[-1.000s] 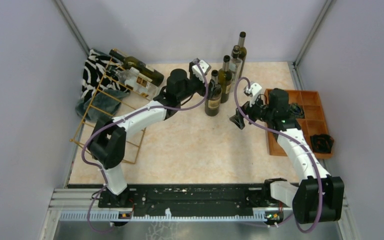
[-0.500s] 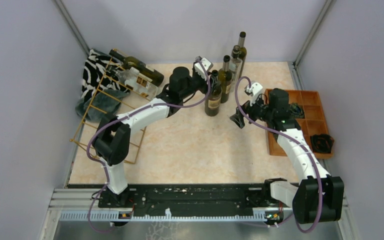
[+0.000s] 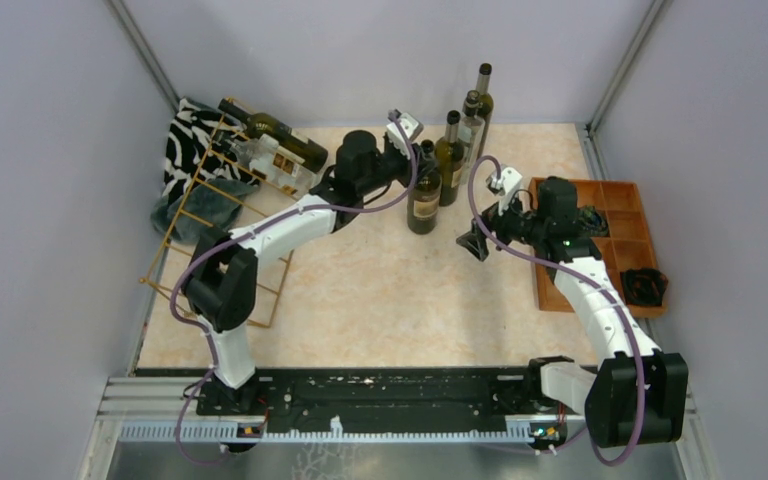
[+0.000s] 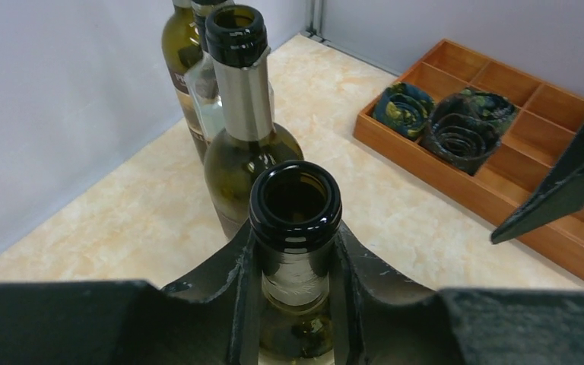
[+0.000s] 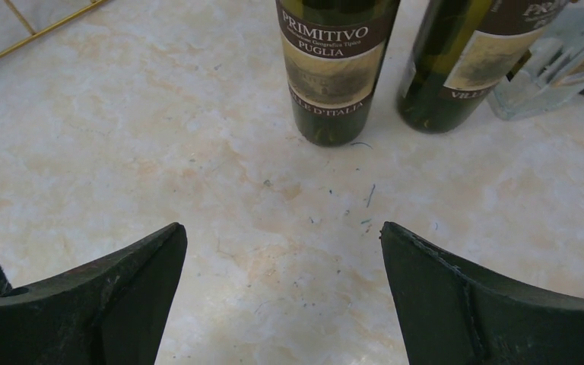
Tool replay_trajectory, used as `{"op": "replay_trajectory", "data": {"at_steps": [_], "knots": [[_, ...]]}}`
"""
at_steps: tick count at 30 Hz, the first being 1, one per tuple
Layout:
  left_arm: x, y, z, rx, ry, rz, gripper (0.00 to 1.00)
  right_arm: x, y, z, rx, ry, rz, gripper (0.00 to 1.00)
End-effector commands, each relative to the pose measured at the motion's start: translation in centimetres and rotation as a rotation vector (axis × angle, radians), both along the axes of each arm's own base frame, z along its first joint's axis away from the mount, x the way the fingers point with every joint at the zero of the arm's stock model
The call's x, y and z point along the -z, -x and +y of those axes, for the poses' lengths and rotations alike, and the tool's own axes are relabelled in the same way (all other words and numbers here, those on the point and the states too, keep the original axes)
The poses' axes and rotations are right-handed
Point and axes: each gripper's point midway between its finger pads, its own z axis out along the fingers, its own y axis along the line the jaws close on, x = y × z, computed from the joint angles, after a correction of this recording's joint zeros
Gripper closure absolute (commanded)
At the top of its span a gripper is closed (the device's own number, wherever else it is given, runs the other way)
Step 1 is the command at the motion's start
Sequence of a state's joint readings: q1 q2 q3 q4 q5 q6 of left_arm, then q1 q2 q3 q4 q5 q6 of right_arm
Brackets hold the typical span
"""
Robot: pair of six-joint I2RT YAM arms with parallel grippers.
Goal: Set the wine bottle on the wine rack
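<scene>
A dark green wine bottle [image 3: 425, 195] with a beige label stands upright on the table, nearest of a small group. My left gripper [image 3: 412, 150] is shut on its neck [image 4: 295, 228], just below the open mouth, one finger on each side. The right wrist view shows its label reading PRIMITIVO PUGLIA [image 5: 333, 68]. The wine rack [image 3: 215, 235], a slanted gold wire grid, leans at the left, and two bottles [image 3: 275, 145] lie on its upper end. My right gripper [image 3: 474, 241] hangs open over bare table to the right of the held bottle, nothing between its fingers [image 5: 114, 296].
Three more upright bottles [image 3: 451, 155] stand close behind the held one toward the back wall. An orange-brown wooden compartment tray [image 3: 560, 300] holding dark rolled items sits at the right. A zebra-patterned cloth [image 3: 185, 140] lies behind the rack.
My left gripper closed on the front bottle's neck. The right arm stayed put.
</scene>
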State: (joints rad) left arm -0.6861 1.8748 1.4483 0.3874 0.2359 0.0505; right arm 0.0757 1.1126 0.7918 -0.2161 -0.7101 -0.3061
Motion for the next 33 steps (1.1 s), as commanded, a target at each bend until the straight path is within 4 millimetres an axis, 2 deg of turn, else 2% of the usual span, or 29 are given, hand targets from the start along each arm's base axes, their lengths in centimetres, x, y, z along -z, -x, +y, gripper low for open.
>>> {"op": "replay_trajectory", "data": {"at_steps": [1, 5, 12, 24, 33], "knots": [[-7.5, 3.9, 0.8, 0.095, 0.168, 0.004, 1.0, -2.2, 1.5, 1.6, -0.143, -0.043, -0.07, 0.02], [-8.4, 6.6, 2.0, 0.153, 0.241, 0.128, 1.0, -2.6, 2.9, 2.7, -0.234, -0.086, -0.062, 0.02], [-7.2, 9.8, 4.7, 0.244, 0.438, 0.368, 1.0, -2.9, 4.8, 4.6, -0.35, -0.194, 0.012, 0.02], [-6.8, 11.0, 8.3, 0.224, 0.639, 0.434, 1.0, -0.4, 7.2, 9.0, -0.498, -0.207, 0.152, 0.02], [-7.4, 11.6, 9.5, 0.205, 0.704, 0.42, 1.0, 1.1, 6.0, 9.2, -0.426, -0.175, 0.194, 0.03]]}}
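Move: The left hand already grips the upright wine bottle by its neck, the bottle's middle some 12 cm straight below it. From this hand the wine rack's middle is about 42 cm left, 5 cm back and 17 cm down. From the right hand, open and empty, the wine bottle's middle lies about 12 cm ahead, 12 cm left and 3 cm down; a second dark bottle stands roughly 7 cm beyond that one and 6 cm farther right. Keeping its hold on the neck, the left hand draws the wine bottle about 10 cm back and 8 cm left, away from the second dark bottle, its height dipping and rising slightly, while the wrist tips some 45 degrees to swing the base back and right. The right hand comes back and left to the bottle's lower body, turning counter-clockwise and sinking slightly late, its open fingers straddling it; contact can't be seen. ##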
